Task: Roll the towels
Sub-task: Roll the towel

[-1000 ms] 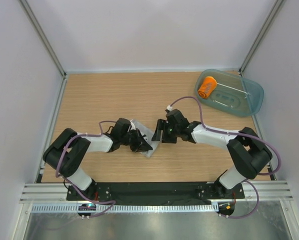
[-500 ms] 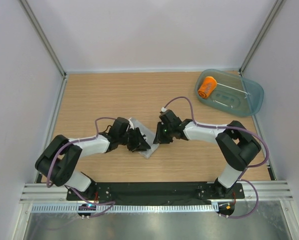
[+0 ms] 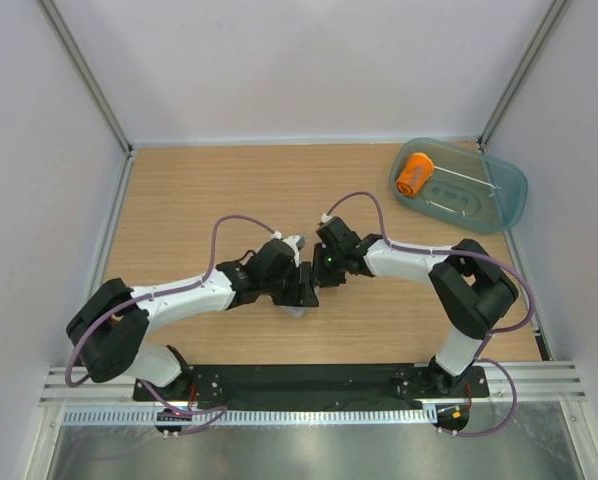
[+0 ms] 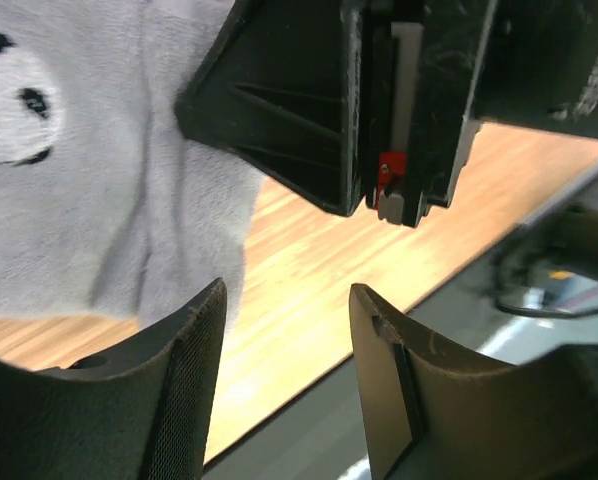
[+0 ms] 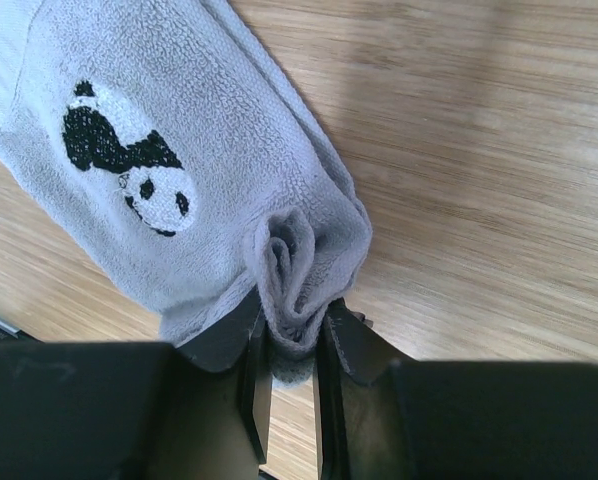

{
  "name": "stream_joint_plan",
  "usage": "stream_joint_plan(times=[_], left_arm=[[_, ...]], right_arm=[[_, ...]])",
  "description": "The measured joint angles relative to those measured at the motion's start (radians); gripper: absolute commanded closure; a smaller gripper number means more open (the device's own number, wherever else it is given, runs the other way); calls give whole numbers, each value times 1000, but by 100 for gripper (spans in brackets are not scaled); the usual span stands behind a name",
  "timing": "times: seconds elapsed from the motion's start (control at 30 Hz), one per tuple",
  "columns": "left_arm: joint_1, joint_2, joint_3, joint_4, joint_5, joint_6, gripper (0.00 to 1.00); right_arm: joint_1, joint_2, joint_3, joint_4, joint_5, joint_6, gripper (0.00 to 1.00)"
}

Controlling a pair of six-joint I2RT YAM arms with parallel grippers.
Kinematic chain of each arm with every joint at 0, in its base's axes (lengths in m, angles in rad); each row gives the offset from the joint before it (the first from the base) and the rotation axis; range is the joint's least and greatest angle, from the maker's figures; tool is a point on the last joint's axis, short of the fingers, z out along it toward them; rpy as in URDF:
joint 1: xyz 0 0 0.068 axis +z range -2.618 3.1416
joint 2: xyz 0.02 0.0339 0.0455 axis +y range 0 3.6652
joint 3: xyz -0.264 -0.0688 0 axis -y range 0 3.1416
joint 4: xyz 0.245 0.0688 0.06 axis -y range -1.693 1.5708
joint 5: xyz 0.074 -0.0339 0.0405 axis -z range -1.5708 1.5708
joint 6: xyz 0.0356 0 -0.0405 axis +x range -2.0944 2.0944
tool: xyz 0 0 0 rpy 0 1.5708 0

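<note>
The light grey towel [image 5: 209, 130], printed with a panda, lies on the wooden table. One end is bunched into a fold, and my right gripper [image 5: 293, 310] is shut on that fold. From above the towel [image 3: 297, 312] is almost hidden under both grippers. My left gripper [image 4: 287, 300] is open just beside the towel [image 4: 89, 180], with only bare table between its fingers. It sits close against the right gripper [image 3: 320, 270] at mid-table. The orange towel [image 3: 414, 173] lies rolled inside the tub.
The translucent blue-green tub [image 3: 509, 190] stands at the back right corner. White walls close in the table on three sides. The black mounting rail [image 3: 299, 382] runs along the near edge.
My left gripper has opened and risen a little, beside the right gripper. My right gripper has shut on the towel's bunched end.
</note>
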Motion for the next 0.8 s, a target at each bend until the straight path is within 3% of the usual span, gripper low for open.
stream_joint_plan(times=[0.3, 0.8], left_arm=[[-142, 35, 95, -201, -346, 85, 47], [-272, 163, 140, -270, -557, 128, 48]], right_arm=[[0, 8, 14, -13, -5, -15, 82], [0, 15, 20, -16, -10, -19, 83]])
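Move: The left hand, empty and half open, is going for the near end of the towel's rolled-up edge, about 3 cm to its left, 1 cm back and some 5 cm below. The panda print lies about 5 cm ahead and 5 cm left of this hand, and the spot of the roll that the right hand pinches is some 4 cm ahead and 2 cm right, both about 5 cm below. From the right hand the near end lies about 5 cm back, 4 cm left and 1 cm below. Down by about 4.5 cm and some 3 cm to the left, the left hand first shifts sideways, then sinks onto the near end of the rolled edge, its wrist turning over 30 degrees so that the fingers point more steeply down. The fingers stay half open, one on either side of the roll's end. The right hand keeps its pinch on the roll and stays put. ##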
